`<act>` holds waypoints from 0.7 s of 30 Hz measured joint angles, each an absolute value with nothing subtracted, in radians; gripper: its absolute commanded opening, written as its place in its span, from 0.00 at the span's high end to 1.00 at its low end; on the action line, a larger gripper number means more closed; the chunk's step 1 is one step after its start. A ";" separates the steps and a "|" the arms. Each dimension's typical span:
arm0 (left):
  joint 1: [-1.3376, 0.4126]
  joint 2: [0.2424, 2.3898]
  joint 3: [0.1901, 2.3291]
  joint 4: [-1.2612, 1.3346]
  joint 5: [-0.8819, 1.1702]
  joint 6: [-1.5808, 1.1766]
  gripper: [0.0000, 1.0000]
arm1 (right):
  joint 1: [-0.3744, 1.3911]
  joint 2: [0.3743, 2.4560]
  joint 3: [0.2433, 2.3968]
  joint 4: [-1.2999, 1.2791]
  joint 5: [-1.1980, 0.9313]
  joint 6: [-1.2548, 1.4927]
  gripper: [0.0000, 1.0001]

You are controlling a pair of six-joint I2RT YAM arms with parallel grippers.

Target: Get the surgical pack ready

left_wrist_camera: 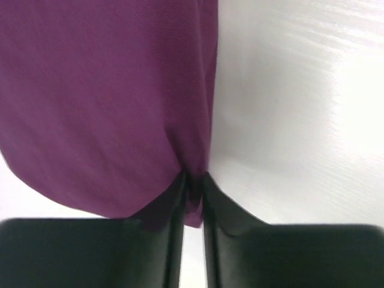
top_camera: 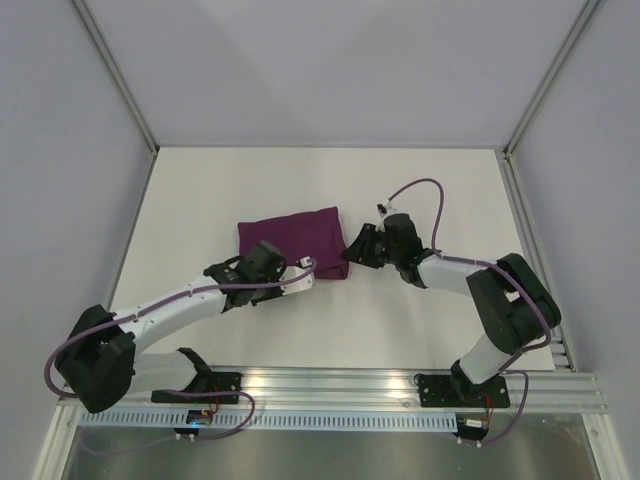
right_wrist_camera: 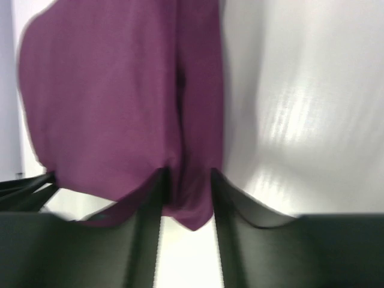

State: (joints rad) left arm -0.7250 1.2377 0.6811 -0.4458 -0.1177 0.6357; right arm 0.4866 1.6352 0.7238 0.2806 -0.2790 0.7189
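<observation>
The surgical pack shows only as a deep-purple cloth (top_camera: 290,238), folded into a rectangle at the middle of the white table. My left gripper (top_camera: 312,266) is at the cloth's near left corner. In the left wrist view its jaws (left_wrist_camera: 192,183) are pinched tight on a fold of the cloth (left_wrist_camera: 102,90). My right gripper (top_camera: 350,250) reaches in from the right at the cloth's right edge. Its fingers (right_wrist_camera: 187,180) hold a thicker bunch of cloth (right_wrist_camera: 108,96) between them. Tray, instruments, gauze and packets are out of view.
The white table (top_camera: 250,180) is walled by pale panels on the left, back and right. A metal rail (top_camera: 330,385) carrying the arm bases runs along the near edge. A purple cable (top_camera: 425,190) loops above the right wrist.
</observation>
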 measured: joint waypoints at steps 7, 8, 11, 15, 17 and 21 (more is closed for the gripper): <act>-0.713 1.114 0.743 -0.630 -0.065 0.618 0.37 | 0.471 1.589 0.750 0.113 -0.279 0.641 0.39; -0.713 1.080 0.754 -0.638 -0.063 0.612 0.37 | 0.469 1.588 0.773 0.081 -0.279 0.627 0.39; -0.713 1.010 0.775 -0.632 -0.082 0.587 0.34 | 0.467 1.603 0.857 0.017 -0.286 0.590 0.39; -0.690 1.020 0.771 -0.599 -0.169 0.556 0.30 | 0.466 1.703 1.007 -0.017 -0.307 0.552 0.40; -0.656 1.040 0.765 -0.590 -0.202 0.535 0.30 | 0.466 1.756 1.055 -0.019 -0.318 0.546 0.41; -0.608 1.073 0.760 -0.573 -0.254 0.502 0.30 | 0.466 1.833 1.081 -0.019 -0.347 0.545 0.45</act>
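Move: The left fingers, barely parted, are at the near left corner of the folded purple cloth, whose middle lies about 10 cm ahead and 6 cm right. The right fingers, slightly open, are on its right edge. The edge spot they go to next is some 4 cm ahead and 2 cm left, with the cloth's far right corner about 9 cm ahead and 1 cm left, and its near right corner 5 cm back and 1 cm right. All lie roughly 1 cm below the hands. Both open; left hand rises 6 cm and leftward, right hops about 4 cm forward along the cloth edge. ##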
